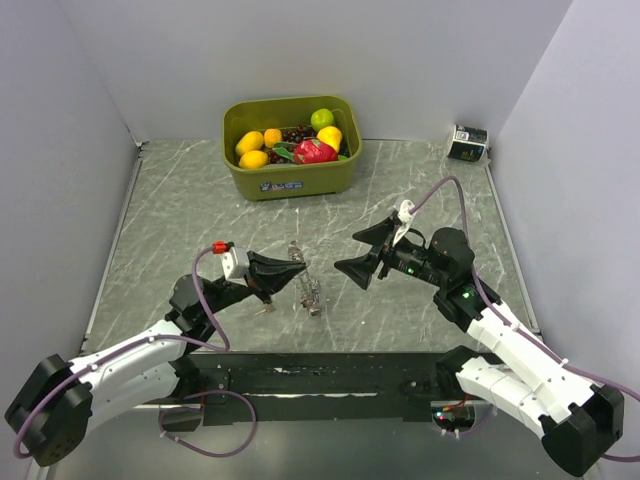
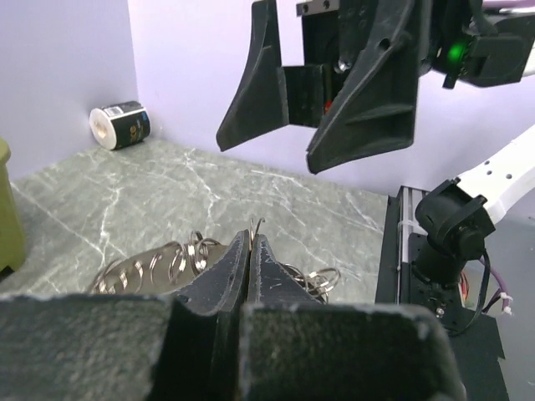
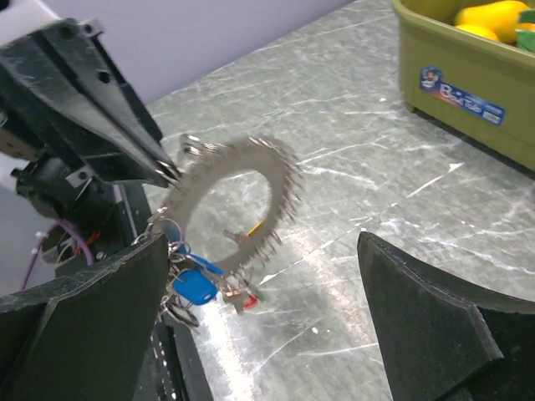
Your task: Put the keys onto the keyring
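The keyring point(image 3: 284, 188) is a flat metal hoop fringed with several small split rings. My left gripper point(image 1: 297, 268) is shut on its edge and holds it tilted well above the table; in the left wrist view a thin wire loop pokes out between the closed fingertips point(image 2: 251, 238). Keys hang from its low side: a blue one and a red one; a yellow one point(image 3: 257, 224) lies on the table behind the hoop. My right gripper point(image 1: 348, 252) stands wide open just right of the keyring, level with it, with nothing between its fingers point(image 3: 92, 326).
A green tub point(image 1: 290, 182) of fruit stands at the back centre. A small can point(image 1: 467, 142) lies in the far right corner. A black rail point(image 1: 330, 368) runs along the near edge between the arm bases. Grey walls close in both sides.
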{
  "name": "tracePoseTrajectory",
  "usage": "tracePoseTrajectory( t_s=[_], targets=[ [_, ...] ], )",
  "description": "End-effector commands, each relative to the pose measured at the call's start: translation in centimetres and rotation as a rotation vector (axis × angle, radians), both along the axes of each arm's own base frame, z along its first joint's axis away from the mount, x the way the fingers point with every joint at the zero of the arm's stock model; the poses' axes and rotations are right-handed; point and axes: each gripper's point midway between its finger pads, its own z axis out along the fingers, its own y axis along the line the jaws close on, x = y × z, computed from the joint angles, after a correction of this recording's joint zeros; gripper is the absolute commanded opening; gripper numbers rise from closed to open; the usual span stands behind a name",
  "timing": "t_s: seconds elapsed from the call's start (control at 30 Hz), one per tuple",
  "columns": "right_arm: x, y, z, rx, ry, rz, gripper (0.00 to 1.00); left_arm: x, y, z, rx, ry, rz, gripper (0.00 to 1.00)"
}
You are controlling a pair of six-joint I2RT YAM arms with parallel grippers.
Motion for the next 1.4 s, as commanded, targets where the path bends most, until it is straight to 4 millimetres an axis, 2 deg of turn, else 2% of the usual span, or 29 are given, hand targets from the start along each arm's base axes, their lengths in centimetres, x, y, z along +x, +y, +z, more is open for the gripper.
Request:
tracePoseTrajectory(
  t_s=[0.0, 0.13, 0.17, 0.23, 0.3, 0.33, 0.4, 0.43, 0.57, 0.73, 0.87, 0.97, 1.13, 1.17, 1.2, 1.23, 1.27, 1.3, 1.33, 1.37],
  targets=[
    [1.3, -0.5, 1.4, 0.057, -0.052, -0.068, 1.00, -0.6, 0.4, 4.8, -0.103, -0.127, -0.041, 0.01],
    [1.6, -1.1, 0.8, 0.050, -0.041, -0.107, 1.00, 0.8, 0.6, 5.2, -0.078, -0.121, -0.014, 0.01],
    [1.6, -1.0, 0.7, 0.046, -0.035, -0.107, 1.00, 1.3, 0.5, 4.7, -0.055, -0.103, -0.009, 0.01],
    [1.8, -0.9, 0.0, 0.021, -0.003, -0.106, 1.00, 2.2, 0.8, 5.3, -0.048, -0.103, 0.011, 0.01],
    [2.5, -0.8, -1.5, -0.017, 0.050, -0.124, 1.00, 3.1, 1.0, 5.1, -0.024, -0.073, 0.029, 0.01],
    [2.7, -0.7, -2.0, -0.030, 0.075, -0.125, 1.00, 3.5, 1.1, 5.8, -0.024, -0.081, 0.035, 0.01],
    [3.3, -0.5, -3.7, -0.089, 0.128, -0.125, 1.00, 4.5, 1.8, 6.0, -0.009, -0.066, 0.073, 0.01],
    [3.4, -0.4, -3.8, -0.105, 0.150, -0.120, 1.00, 5.0, 2.0, 6.1, 0.005, -0.050, 0.088, 0.01],
    [3.6, 0.3, -5.0, -0.117, 0.204, -0.101, 1.00, 6.5, 4.1, 7.0, 0.040, -0.035, 0.190, 0.01],
    [3.2, 1.2, -6.6, -0.139, 0.251, -0.042, 1.00, 8.3, 8.2, 7.5, 0.078, 0.000, 0.354, 0.01],
    [2.8, 2.7, -7.7, -0.155, 0.306, 0.053, 1.00, 8.3, 12.3, 8.4, 0.051, 0.004, 0.488, 0.01],
    [2.9, 3.7, -9.2, -0.178, 0.350, 0.077, 1.00, 8.2, 14.2, 8.4, 0.050, 0.025, 0.545, 0.01],
    [2.6, 5.9, -11.4, -0.256, 0.364, 0.093, 1.00, 8.1, 15.7, 7.9, 0.081, 0.047, 0.561, 0.01],
    [2.6, 6.3, -12.3, -0.274, 0.379, 0.098, 1.00, 8.1, 15.9, 7.7, 0.089, 0.052, 0.555, 0.01],
    [2.6, 6.9, -12.2, -0.272, 0.383, 0.107, 1.00, 8.1, 15.8, 7.2, 0.094, 0.066, 0.541, 0.01],
    [2.1, 7.7, -12.2, -0.276, 0.383, 0.131, 1.00, 8.3, 16.5, 7.1, 0.095, 0.071, 0.561, 0.01],
    [2.0, 8.2, -13.1, -0.291, 0.402, 0.139, 1.00, 8.3, 16.8, 6.9, 0.095, 0.078, 0.555, 0.01],
    [1.9, 8.8, -12.8, -0.290, 0.393, 0.155, 0.99, 8.4, 17.0, 6.2, 0.097, 0.091, 0.555, 0.01],
    [1.2, 9.8, -12.9, -0.293, 0.386, 0.187, 0.99, 8.3, 17.1, 6.2, 0.091, 0.081, 0.550, 0.01],
    [1.0, 10.4, -13.9, -0.308, 0.400, 0.203, 0.98, 8.3, 17.5, 6.0, 0.089, 0.082, 0.562, 0.01]
  ],
)
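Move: The remaining brass key lies on the table about 18 cm to the right gripper's left, 2 cm farther back and some 25 cm below it. The keyring, still in the left gripper's fingers, hangs between, its middle roughly 8 cm left, 3 cm back and 6 cm below the right gripper. From the left gripper, the brass key is about 9 cm left, 1 cm ahead and 24 cm down. Lower the empty right gripper about 15 cm towards the brass key, easing left by some 7 cm, mostly late on, and tip its wide-open fingers downward. Meanwhile bring the left gripper, shut on the keyring, forward and slightly up, then well out to the left, swinging it counter-clockwise until its fingers point forward-right. ##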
